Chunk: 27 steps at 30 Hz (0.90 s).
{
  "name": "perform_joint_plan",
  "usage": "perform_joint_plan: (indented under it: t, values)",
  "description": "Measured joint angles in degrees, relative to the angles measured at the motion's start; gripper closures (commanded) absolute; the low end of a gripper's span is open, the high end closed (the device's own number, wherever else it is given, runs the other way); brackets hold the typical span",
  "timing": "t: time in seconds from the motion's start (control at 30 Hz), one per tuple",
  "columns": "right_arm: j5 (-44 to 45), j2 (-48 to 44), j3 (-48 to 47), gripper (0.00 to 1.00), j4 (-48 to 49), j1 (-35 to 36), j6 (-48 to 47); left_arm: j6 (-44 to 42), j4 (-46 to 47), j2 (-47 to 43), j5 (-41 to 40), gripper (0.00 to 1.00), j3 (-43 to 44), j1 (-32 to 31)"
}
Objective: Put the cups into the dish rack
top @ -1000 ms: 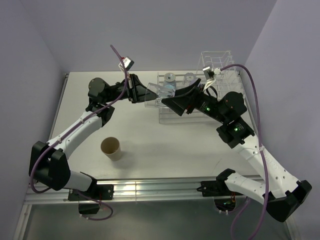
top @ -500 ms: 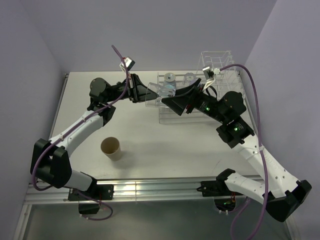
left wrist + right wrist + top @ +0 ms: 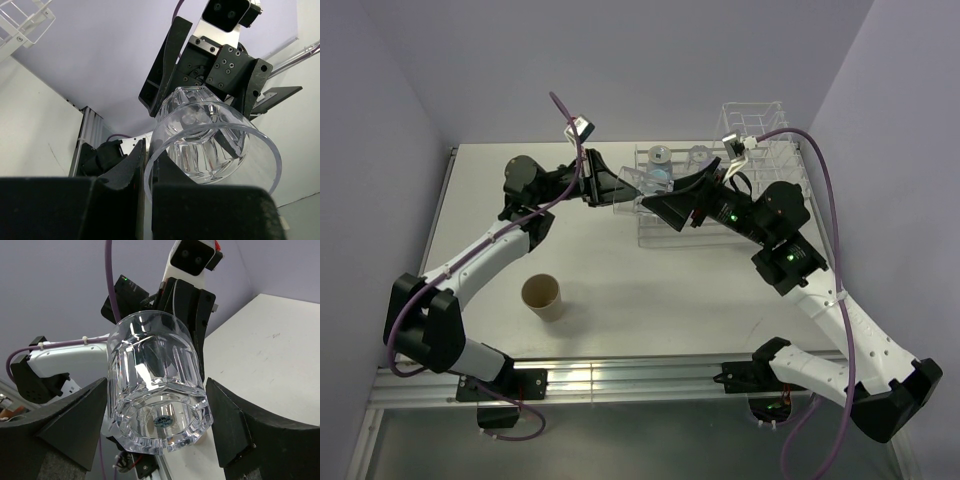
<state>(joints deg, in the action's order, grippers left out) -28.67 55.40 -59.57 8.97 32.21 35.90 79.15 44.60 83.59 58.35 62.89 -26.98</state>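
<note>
My left gripper (image 3: 598, 186) is shut on the rim of a clear glass (image 3: 625, 184), holding it on its side above the table. In the left wrist view its fingers (image 3: 131, 167) pinch the rim of the glass (image 3: 210, 135). My right gripper (image 3: 658, 195) is closed on the glass base, its jaws on either side of it. The white dish rack (image 3: 760, 125) stands at the back right with two cups (image 3: 661, 155) in it. A tan brown cup (image 3: 543, 297) stands upright on the table, near left. The other cups are hidden.
The rack's flat grid (image 3: 665, 238) lies under the right arm. Walls close in the table at the left, back and right. A metal rail (image 3: 620, 380) runs along the near edge. A rack corner (image 3: 25, 20) shows in the left wrist view.
The left arm has shifted slightly to the right with the glass. The right gripper has barely moved at the glass base.
</note>
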Motion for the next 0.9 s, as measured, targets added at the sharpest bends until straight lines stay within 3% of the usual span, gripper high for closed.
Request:
perform_joint_plan:
  t: [0.07, 0.1, 0.17, 0.23, 0.4, 0.9]
  values:
    - [0.04, -0.02, 0.0, 0.89, -0.2, 0.0, -0.04, 0.02, 0.15, 0.26, 0.07, 0.98, 0.02, 0.0]
    - [0.11, -0.02, 0.0, 1.0, -0.44, 0.0, -0.11, 0.02, 0.15, 0.39, 0.13, 0.88, 0.04, 0.0]
    - [0.24, -0.07, 0.0, 1.0, -0.94, 0.0, -0.24, 0.04, 0.15, 0.68, 0.28, 0.85, 0.09, 0.0]
    - [0.52, -0.2, 0.0, 1.0, -1.53, 0.0, -0.48, -0.04, 0.02, 0.79, 0.24, 0.73, 0.09, -0.07]
    - [1.33, -0.24, -0.39, 1.0, -5.2, 0.31, -0.92, -1.73, -2.82, 1.01, -1.36, 0.59, 0.26, -1.31]
    - [9.01, -0.9, -4.66, 1.0, -15.93, -0.63, -3.45, -3.67, -7.13, 1.64, -3.96, 0.52, 0.98, 0.15]
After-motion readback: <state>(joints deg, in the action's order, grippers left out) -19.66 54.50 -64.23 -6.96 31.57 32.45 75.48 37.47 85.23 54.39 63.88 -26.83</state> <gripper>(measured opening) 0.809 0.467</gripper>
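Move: The clear glass hangs between my hands: my left fingers pinch its rim, its middle about 4 cm to that hand's right, and my right hand grips its base end, the middle some 4 cm to its left. From my right hand, the dish rack's tray lies roughly 28 cm ahead, 9 cm right and 38 cm below; the blue cup stands in it about 30 cm ahead and 2 cm right. The brown cup is about 24 cm left of my left hand, 4 cm nearer me. I open my left fingers about halfway and let go of the glass rim, while my right hand keeps its hold on the base end. Both hands sink about 2 cm, then ease some 2 cm forward; my right hand also draws to the right, towards the rack, swinging about 10 degrees clockwise and tipping slightly down. ##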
